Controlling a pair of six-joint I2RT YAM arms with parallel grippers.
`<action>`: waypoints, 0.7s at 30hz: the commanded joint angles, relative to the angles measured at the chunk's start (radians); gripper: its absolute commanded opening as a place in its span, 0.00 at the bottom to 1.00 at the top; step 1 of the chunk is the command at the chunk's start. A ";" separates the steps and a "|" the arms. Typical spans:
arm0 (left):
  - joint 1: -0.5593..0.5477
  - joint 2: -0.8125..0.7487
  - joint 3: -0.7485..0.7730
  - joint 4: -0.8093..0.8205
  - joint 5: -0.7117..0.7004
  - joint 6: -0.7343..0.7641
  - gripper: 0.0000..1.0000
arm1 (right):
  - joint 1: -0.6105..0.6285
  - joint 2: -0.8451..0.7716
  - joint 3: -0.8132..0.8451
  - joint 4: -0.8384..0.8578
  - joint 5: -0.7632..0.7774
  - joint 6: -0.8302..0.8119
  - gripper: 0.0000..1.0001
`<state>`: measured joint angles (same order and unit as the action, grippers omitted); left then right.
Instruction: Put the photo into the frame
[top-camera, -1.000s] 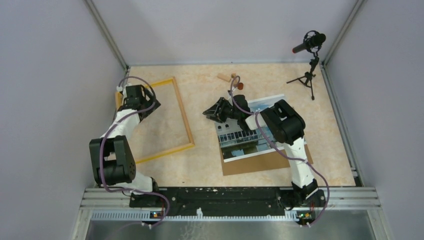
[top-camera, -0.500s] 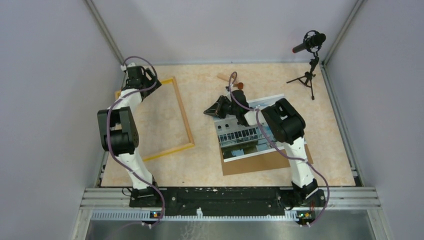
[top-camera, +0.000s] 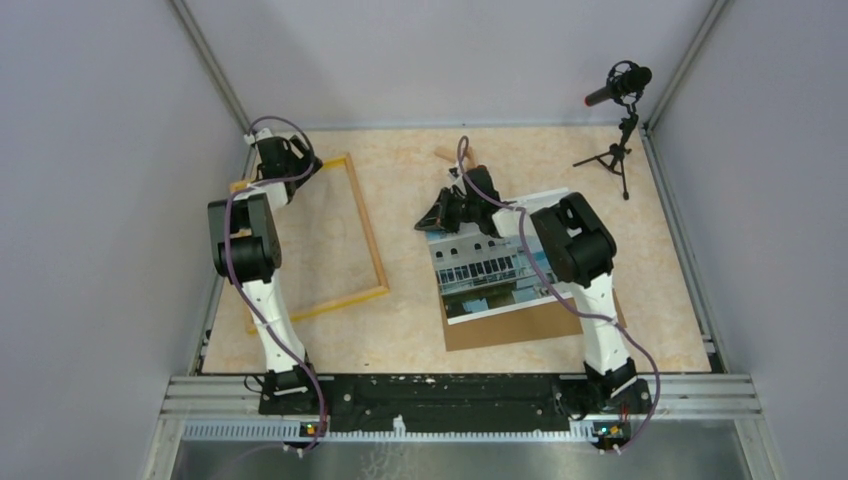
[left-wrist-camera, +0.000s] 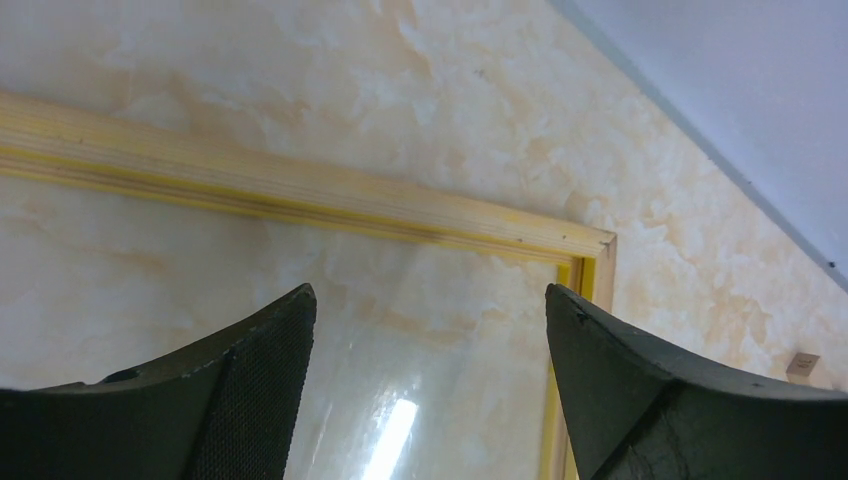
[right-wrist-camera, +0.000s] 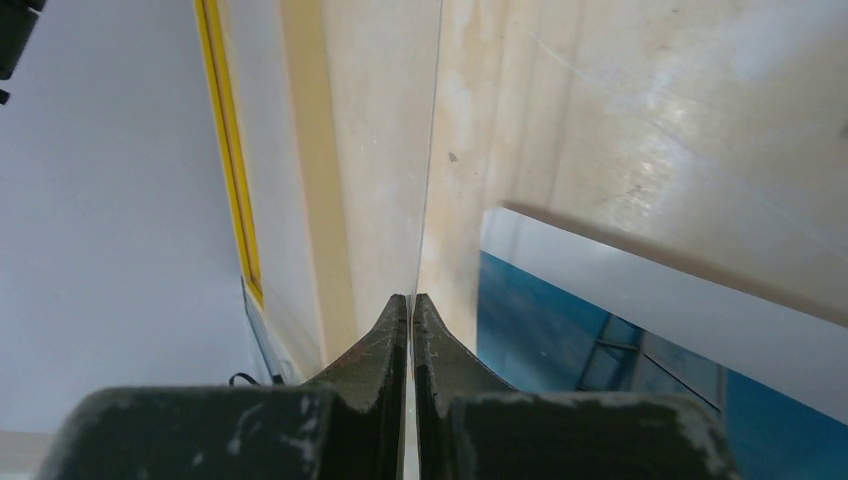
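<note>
The photo (top-camera: 490, 270), a white-bordered print of a white building under blue sky, lies flat right of centre on the brown backing board (top-camera: 530, 325). It also shows in the right wrist view (right-wrist-camera: 600, 330). The yellow-orange frame (top-camera: 372, 245) lies flat at the left, and its corner shows in the left wrist view (left-wrist-camera: 585, 245). My left gripper (top-camera: 283, 160) is open and empty over the frame's far side. My right gripper (top-camera: 440, 213) hovers by the photo's far left corner. It is shut (right-wrist-camera: 411, 300) on a thin clear sheet (right-wrist-camera: 432, 150) seen edge-on.
A microphone on a small tripod (top-camera: 620, 100) stands at the far right corner. Small wooden pieces (top-camera: 448, 155) lie at the far edge, just behind my right gripper. Grey walls close in on the left, far and right sides.
My left arm has stretched out, carrying its gripper from the frame's left side to its far side. My right gripper has shifted slightly right and away, and has closed.
</note>
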<state>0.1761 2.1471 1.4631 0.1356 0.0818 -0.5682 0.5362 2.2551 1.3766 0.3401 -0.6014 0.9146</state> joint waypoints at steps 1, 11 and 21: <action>0.001 -0.013 -0.029 0.199 -0.002 -0.022 0.88 | -0.026 -0.097 0.020 -0.105 -0.013 -0.096 0.00; -0.002 0.103 0.056 0.229 0.020 -0.107 0.87 | -0.072 -0.141 -0.024 -0.118 -0.016 -0.131 0.00; -0.106 0.237 0.187 0.217 0.101 -0.166 0.87 | -0.107 -0.166 -0.058 -0.096 -0.028 -0.129 0.00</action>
<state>0.1387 2.3287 1.5955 0.3481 0.1314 -0.7086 0.4557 2.1666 1.3396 0.2211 -0.6228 0.8181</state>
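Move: The frame's far right corner lies about 4 cm ahead of the open left hand, 11 cm to its right and 4 cm below. The right hand, shut on the clear sheet's right edge, has that corner some 19 cm ahead and 18 cm left. From the right hand, the photo's middle is about 7 cm back and 26 cm right, and the wood blocks 19 cm ahead and 9 cm right, all some 4 cm lower. Open left hand goes 6 cm forward, pushing the frame; right hand draws the clear sheet 4 cm right. ##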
